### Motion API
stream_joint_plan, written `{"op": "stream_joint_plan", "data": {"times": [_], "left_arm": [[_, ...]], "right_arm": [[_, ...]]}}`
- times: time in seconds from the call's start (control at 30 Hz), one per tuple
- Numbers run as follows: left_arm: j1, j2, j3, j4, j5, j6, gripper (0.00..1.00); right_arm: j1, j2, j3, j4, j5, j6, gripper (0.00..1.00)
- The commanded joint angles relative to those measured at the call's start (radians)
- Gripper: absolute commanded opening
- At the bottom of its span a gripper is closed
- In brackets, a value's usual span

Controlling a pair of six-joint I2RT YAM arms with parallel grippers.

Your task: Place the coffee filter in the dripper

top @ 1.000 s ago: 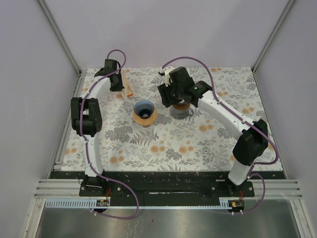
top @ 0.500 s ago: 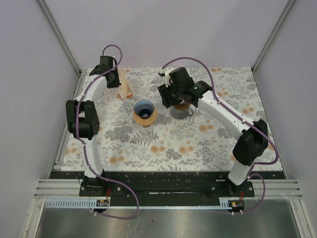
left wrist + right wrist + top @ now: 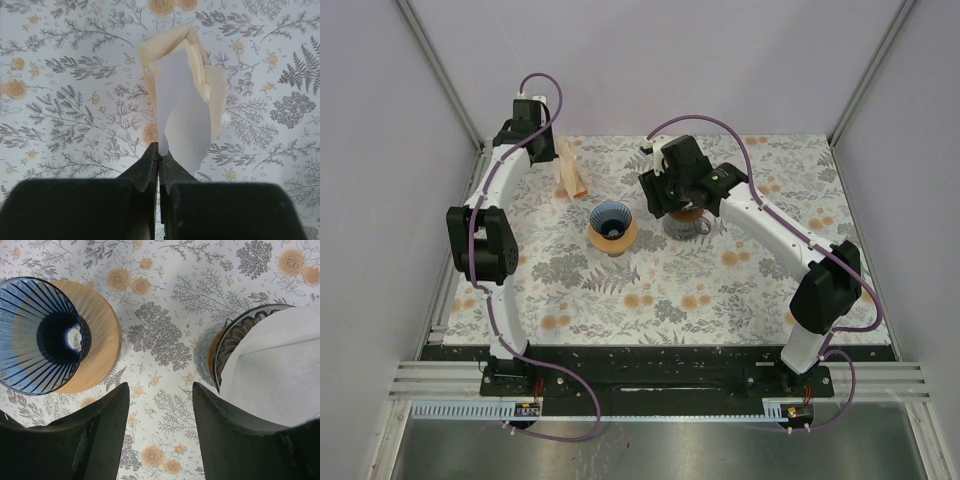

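In the left wrist view my left gripper (image 3: 159, 150) is shut on the lower edge of one white coffee filter (image 3: 180, 115). The filter hangs above the cream stack of filters (image 3: 210, 85) lying on the floral cloth. The empty blue ribbed dripper (image 3: 611, 222) sits on its round wooden base (image 3: 102, 340) at the table's centre, to the right of the stack (image 3: 571, 172). My right gripper (image 3: 159, 390) stands open above bare cloth, between the blue dripper (image 3: 37, 335) and a second dripper.
The second, dark dripper (image 3: 235, 345) on a glass cup holds a white filter (image 3: 280, 375) under my right arm, close to the right finger. Metal frame rails (image 3: 460, 230) and grey walls border the floral table.
My left arm has lifted and drawn back toward the far left corner, taking the white filter up off the stack. The right arm has not moved.
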Motion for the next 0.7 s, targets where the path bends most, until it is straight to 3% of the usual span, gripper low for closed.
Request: {"op": "stream_joint_plan", "data": {"times": [0.0, 0.3, 0.43, 0.47, 0.53, 0.67], "left_arm": [[0.002, -0.113, 0.044, 0.040, -0.036, 0.036, 0.00], [0.004, -0.240, 0.034, -0.003, 0.002, 0.042, 0.00], [0.004, -0.331, 0.010, -0.038, 0.090, -0.001, 0.00], [0.002, -0.354, -0.008, -0.046, 0.126, -0.022, 0.00], [0.002, -0.409, -0.047, -0.064, 0.206, -0.064, 0.00], [-0.010, -0.541, -0.155, -0.075, 0.302, -0.124, 0.00]], "right_arm": [[-0.005, -0.029, 0.029, 0.008, -0.018, -0.005, 0.62], [-0.007, -0.041, 0.084, 0.025, -0.029, -0.005, 0.62], [-0.004, -0.062, 0.108, 0.095, -0.067, 0.023, 0.63], [-0.001, -0.071, 0.111, 0.121, -0.073, 0.034, 0.64], [0.009, -0.090, 0.115, 0.183, -0.075, 0.057, 0.78], [0.087, -0.117, 0.110, 0.318, -0.046, 0.060, 0.82]]}}
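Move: The left hand already grips a coffee filter; the blue dripper it is meant for lies about 21 cm back, 15 cm to its right and 6 cm lower. The filter pack is some 7 cm ahead, 2 cm right and 15 cm below; the brown-collared carafe is 18 cm back, 32 cm right and 9 cm lower. From the right hand the blue dripper is about 2 cm back, 10 cm left and 11 cm below. Left hand lifts the gripped filter 16 cm off the pack, drawing back late; right rises 6 cm, opening wider. ##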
